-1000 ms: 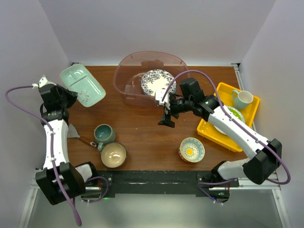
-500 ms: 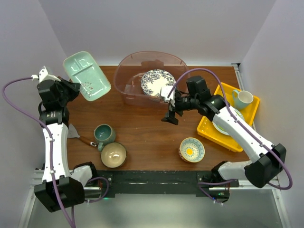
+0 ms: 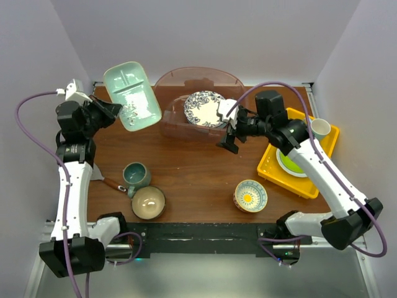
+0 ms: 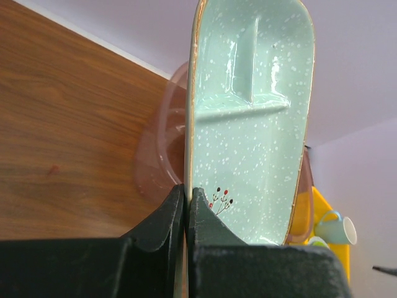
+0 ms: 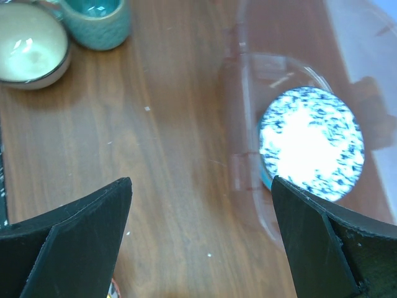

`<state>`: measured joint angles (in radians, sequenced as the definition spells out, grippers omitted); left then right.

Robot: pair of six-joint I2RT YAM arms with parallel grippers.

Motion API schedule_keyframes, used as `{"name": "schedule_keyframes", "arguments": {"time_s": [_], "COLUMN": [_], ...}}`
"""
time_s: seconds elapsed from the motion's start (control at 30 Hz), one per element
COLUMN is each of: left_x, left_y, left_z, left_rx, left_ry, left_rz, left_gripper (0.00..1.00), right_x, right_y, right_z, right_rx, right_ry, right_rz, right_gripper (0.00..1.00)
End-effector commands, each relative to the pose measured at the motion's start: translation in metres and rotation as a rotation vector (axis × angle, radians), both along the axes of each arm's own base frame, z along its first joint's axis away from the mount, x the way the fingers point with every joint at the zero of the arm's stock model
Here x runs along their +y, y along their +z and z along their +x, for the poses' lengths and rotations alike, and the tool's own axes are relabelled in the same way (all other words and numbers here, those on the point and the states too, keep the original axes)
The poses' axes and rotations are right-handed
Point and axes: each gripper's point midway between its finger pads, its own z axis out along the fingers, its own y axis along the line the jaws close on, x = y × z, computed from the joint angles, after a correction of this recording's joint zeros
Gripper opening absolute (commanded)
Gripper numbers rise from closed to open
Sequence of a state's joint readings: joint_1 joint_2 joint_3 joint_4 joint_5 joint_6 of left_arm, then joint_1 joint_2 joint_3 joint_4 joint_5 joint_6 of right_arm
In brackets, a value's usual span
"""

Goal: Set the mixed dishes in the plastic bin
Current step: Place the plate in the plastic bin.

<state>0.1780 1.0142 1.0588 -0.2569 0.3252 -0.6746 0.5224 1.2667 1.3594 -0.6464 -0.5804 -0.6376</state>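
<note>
My left gripper (image 3: 116, 110) is shut on the near edge of the mint square dish (image 3: 131, 96) and holds it tilted in the air, over the left rim of the plastic bin (image 3: 186, 72). In the left wrist view the fingers (image 4: 186, 189) pinch the dish (image 4: 248, 124), with the bin (image 4: 158, 155) behind it. The blue-patterned plate (image 3: 206, 108) lies inside the bin. My right gripper (image 3: 231, 134) is open and empty above the table beside the bin's right front; its view shows the plate (image 5: 310, 143) and the bin wall (image 5: 248, 124).
A teal mug (image 3: 135, 175), a tan bowl (image 3: 148, 202) and a brown-handled utensil (image 3: 102, 176) sit front left. A patterned bowl (image 3: 250, 195) sits front right. The yellow tray (image 3: 271, 167) on the right holds a lime-green plate (image 3: 290, 162) and a pale mug (image 3: 320, 128).
My left gripper has carried the mint dish up and to the right, to the bin's left rim. My right gripper has drawn back and to the right, staying open.
</note>
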Motion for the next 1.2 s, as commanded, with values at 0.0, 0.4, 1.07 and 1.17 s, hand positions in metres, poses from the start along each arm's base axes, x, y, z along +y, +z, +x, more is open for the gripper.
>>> {"name": "schedule_keyframes", "arguments": {"time_s": [0.0,0.4,1.07,1.17], "left_x": [-0.028,-0.077,-0.158,-0.163], "left_y": [0.095,0.096,0.083,0.082], "left_z": [-0.014,-0.018,-0.015,-0.015], "left_rx": [-0.325,-0.375,-0.37,-0.368], "left_ry": [-0.122,-0.271,-0.405,-0.41], "left_rz": [-0.01,-0.025,-0.053,-0.056], "left_gripper": [0.0,0.0,0.0,0.0], "right_x": [-0.017,-0.033,-0.017,-0.014], "right_y": [0.047,0.103,0.101,0.098], "right_z": [0.013,0.043,0.022,0.02], "right_rx": [-0.07,-0.032,0.358,0.386], "right_ry": [-0.151,-0.377,-0.159,-0.13], "right_rz": [0.029,0.22,0.516,0.531], "right_gripper": [0.98,0.98,0.98,0.98]}}
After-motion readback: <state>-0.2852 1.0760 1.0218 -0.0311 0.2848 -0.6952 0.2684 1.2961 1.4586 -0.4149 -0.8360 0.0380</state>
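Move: The left hand already holds the pale green divided plate by its edge; the bin it is being taken to has its middle about 16 cm ahead, 28 cm right and 26 cm below. The floral plate in the bin lies about 16 cm ahead of the left hand and 30 cm to its right; the teal mug is some 11 cm behind and 3 cm right of that hand. From the empty right hand, the bin is about 27 cm ahead, 10 cm left and 23 cm below. The left hand keeps its pinch on the plate's edge and carries it to the right towards the bin, about 16 cm, rising a little and then easing back down late on, while the wrist swings clockwise by some 25 degrees and brings the plate over the bin's left part, still held high. The right hand, empty and wide open, lifts about 8 cm with a smaller reach forward that partly draws back, first swinging clockwise and then turning partly back as its left-pointing fingers tip up. ##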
